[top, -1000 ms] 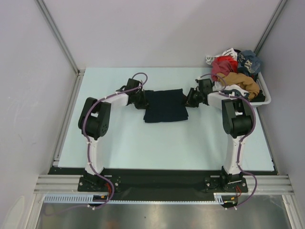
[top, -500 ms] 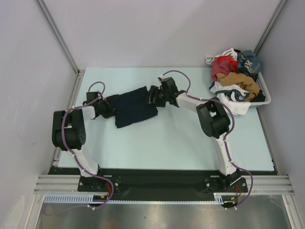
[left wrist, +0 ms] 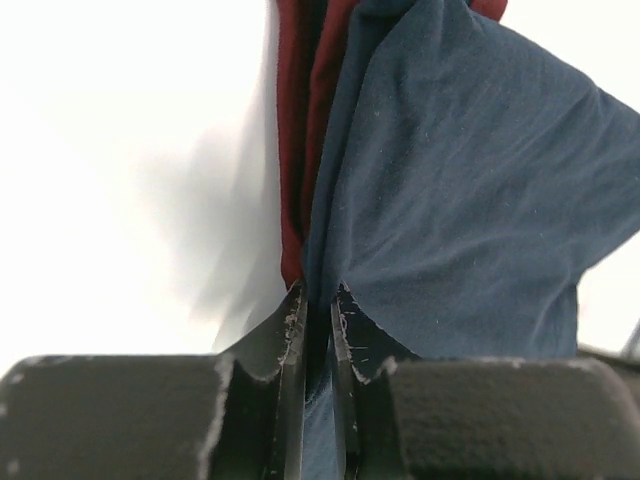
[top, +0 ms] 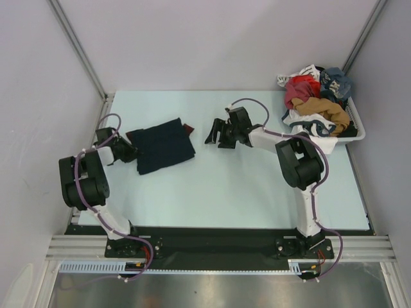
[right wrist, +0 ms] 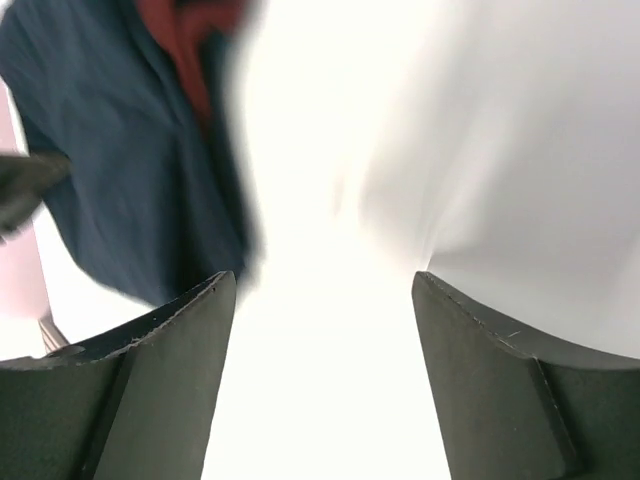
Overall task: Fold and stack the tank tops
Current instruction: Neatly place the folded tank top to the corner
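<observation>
The dark navy tank top (top: 164, 146) lies folded on the left part of the table, with a bit of maroon trim (top: 188, 129) showing at its far right corner. My left gripper (top: 128, 153) is at its left edge. In the left wrist view this gripper (left wrist: 318, 295) has its jaws pinched on the navy cloth (left wrist: 470, 200), beside the maroon trim (left wrist: 295, 120). My right gripper (top: 210, 136) stands open just right of the top, apart from it. Nothing is between its fingers (right wrist: 325, 280), and the navy cloth (right wrist: 110, 150) shows ahead on the left. A white cloth with dark trim (top: 313, 130) hangs over the basket's front.
A white basket (top: 358, 133) at the back right holds a heap of clothes in red (top: 300, 86), tan (top: 327, 110) and blue (top: 337, 82). Metal frame posts and grey walls close in the table (top: 244, 186) at the left, back and right.
Both arms carried the navy top from the table's middle to the left. The right gripper opened, let go of it and drew back a little to the right.
</observation>
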`<state>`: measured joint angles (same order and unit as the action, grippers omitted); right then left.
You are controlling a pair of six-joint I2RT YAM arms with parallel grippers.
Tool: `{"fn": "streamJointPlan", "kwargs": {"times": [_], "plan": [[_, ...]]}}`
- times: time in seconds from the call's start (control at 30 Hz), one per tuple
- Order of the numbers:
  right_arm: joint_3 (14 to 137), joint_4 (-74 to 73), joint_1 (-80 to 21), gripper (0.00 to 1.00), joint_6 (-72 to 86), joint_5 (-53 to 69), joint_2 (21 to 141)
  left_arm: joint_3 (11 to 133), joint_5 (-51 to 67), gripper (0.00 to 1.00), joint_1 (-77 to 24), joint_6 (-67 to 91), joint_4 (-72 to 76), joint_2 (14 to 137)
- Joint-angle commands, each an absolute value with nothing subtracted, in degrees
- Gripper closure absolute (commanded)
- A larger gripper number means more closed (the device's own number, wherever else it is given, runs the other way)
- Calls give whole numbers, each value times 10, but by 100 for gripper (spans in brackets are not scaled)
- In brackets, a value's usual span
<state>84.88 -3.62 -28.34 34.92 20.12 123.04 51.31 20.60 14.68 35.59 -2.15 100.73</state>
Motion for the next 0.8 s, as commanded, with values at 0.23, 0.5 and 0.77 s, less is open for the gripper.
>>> {"fn": "streamJointPlan", "kwargs": {"times": [0.23, 0.5, 0.77], "plan": [[714, -41, -258, 23, 307, 187, 1055, 474, 118, 89, 254, 359, -24, 913], [634, -24, -238, 23, 316, 186, 975, 327, 72, 97, 305, 425, 18, 803], [596, -25, -229, 24, 318, 187, 933, 244, 10, 99, 353, 516, -35, 644]]}}
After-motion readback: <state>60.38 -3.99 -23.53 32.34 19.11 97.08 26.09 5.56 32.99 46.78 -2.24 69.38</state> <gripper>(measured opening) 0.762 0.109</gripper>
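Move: The left gripper already pinches the left edge of the folded tank top just above the table; the folded tank top's middle lies about 12 cm to its right and 3 cm ahead. It is to be taken towards the near-left table corner, roughly 28 cm back and 20 cm left. The left table edge runs some 14 cm to the left, level with the gripper. From the open right gripper, the folded tank top lies about 17 cm left and 1 cm back, slightly below. Keep the left fingers shut on the folded tank top's edge and drag it low over the table, first about 8 cm left, then mostly back some 12 cm towards the near-left corner, turning the wrist roughly 35 degrees counter-clockwise. Draw the empty, open right gripper away to the right and back, rising about 5 cm. ##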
